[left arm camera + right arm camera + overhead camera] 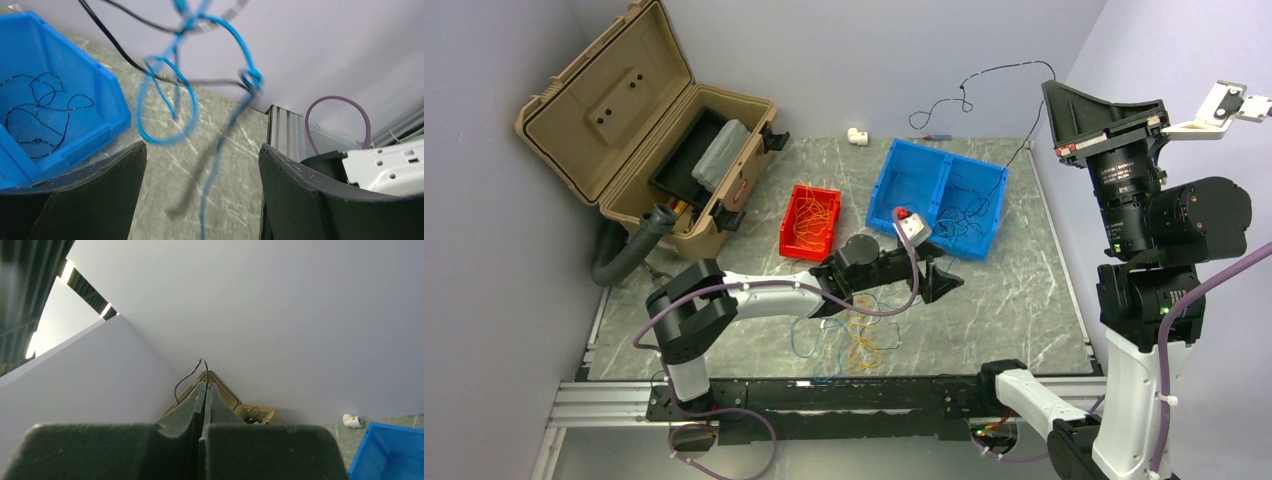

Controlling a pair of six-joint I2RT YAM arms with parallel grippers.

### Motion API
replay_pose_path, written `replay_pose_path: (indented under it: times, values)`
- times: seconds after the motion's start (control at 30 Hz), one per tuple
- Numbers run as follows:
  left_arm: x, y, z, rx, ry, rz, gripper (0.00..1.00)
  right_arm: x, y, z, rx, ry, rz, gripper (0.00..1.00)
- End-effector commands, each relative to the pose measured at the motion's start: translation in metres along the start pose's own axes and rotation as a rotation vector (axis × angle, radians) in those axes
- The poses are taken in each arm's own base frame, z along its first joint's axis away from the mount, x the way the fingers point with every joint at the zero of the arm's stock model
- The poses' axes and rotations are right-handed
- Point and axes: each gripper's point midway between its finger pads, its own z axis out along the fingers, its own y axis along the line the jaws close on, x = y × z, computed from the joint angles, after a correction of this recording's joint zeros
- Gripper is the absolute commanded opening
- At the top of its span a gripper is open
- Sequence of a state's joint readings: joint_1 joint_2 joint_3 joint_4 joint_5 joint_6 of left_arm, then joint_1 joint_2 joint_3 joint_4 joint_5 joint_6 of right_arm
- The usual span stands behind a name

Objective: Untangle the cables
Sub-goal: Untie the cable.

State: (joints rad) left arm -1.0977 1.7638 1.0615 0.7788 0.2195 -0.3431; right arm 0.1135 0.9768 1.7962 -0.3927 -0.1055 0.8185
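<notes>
A loose pile of blue [807, 338] and yellow-orange cables [865, 346] lies on the table near the front edge. My right gripper [1047, 86] is raised high at the right, shut on a thin black cable [984, 72] that sags leftward and runs down towards the blue bin. Its shut jaws [205, 385] pinch that black cable [186, 377] at the tips. My left gripper [946, 283] hovers over the table's middle, open. In its wrist view a knotted blue cable [166, 140] hangs, blurred, in front of and between the open fingers [202, 147], crossed by the black cable [115, 47].
A blue double bin [894, 170] holds black cables [42, 107]. A small red bin [796, 205] holds yellow cables. An open tan toolbox [604, 100] stands at the back left. A white fitting [856, 134] lies by the back wall. An aluminium rail [824, 395] edges the front.
</notes>
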Motion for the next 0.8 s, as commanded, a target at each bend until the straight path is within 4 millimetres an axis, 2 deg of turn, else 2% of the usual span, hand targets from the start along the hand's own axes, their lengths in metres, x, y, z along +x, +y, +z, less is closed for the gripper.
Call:
replay_pose_path:
  times: [0.0,0.07,0.13,0.23,0.27,0.3,0.4,0.5,0.63,0.7,0.77]
  values:
    - [-0.015,-0.002,0.016,0.004,-0.038,-0.021,0.84,-0.015,0.014,-0.002,-0.041,-0.053,0.0,0.0]
    - [-0.011,0.001,0.019,-0.006,-0.035,-0.03,0.8,-0.017,0.016,-0.003,-0.044,-0.057,0.001,0.0]
    - [-0.004,0.004,0.023,-0.013,-0.018,-0.043,0.65,-0.02,0.017,-0.004,-0.042,-0.067,-0.002,0.0]
    - [0.009,0.013,0.021,-0.055,0.004,-0.067,0.16,-0.029,0.015,-0.008,-0.016,-0.102,-0.019,0.0]
    - [0.015,0.017,0.016,-0.077,0.011,-0.08,0.05,-0.032,0.014,-0.01,-0.003,-0.118,-0.029,0.0]
    - [0.019,0.021,0.011,-0.104,0.016,-0.09,0.0,-0.035,0.012,-0.012,0.012,-0.129,-0.04,0.0]
    - [0.035,0.037,-0.016,-0.21,0.065,-0.104,0.0,-0.049,0.0,-0.023,0.092,-0.199,-0.088,0.0]
    - [0.054,0.052,-0.055,-0.307,0.15,-0.108,0.0,-0.061,-0.021,-0.034,0.204,-0.265,-0.148,0.0]
    - [0.08,0.081,-0.123,-0.451,0.243,-0.19,0.0,-0.077,-0.058,-0.053,0.404,-0.347,-0.258,0.0]
    - [0.099,0.091,-0.165,-0.51,0.296,-0.244,0.0,-0.085,-0.075,-0.062,0.504,-0.384,-0.309,0.0]
    - [0.106,0.099,-0.197,-0.565,0.312,-0.266,0.0,-0.094,-0.086,-0.072,0.583,-0.418,-0.355,0.0]
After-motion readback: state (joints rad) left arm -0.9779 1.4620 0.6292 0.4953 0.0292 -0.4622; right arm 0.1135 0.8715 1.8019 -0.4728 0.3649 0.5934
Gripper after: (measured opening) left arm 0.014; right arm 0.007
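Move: The blue cable's knotted loops hang right at the left hand's open fingers, about 2 cm to the right of the hand point and 1 cm ahead. The blue bin's middle lies some 25 cm ahead and 20 cm lower; the yellow cable is on the table about 15 cm left, 5 cm back and 24 cm below. From the right hand, which holds the black cable high up, the blue loops are roughly 38 cm below, 6 cm left and 1 cm back. The blue cable is caught as the left hand eases a further 1.5 cm right and shuts its open fingers on it, then drawn away from the black cable, left about 15 cm and down 12, fingers tipping down and swinging forward. The right hand keeps its pinch on the black cable and, once the left has closed, swings rightward about 10 cm and slightly back, turning some 30 degrees clockwise. ##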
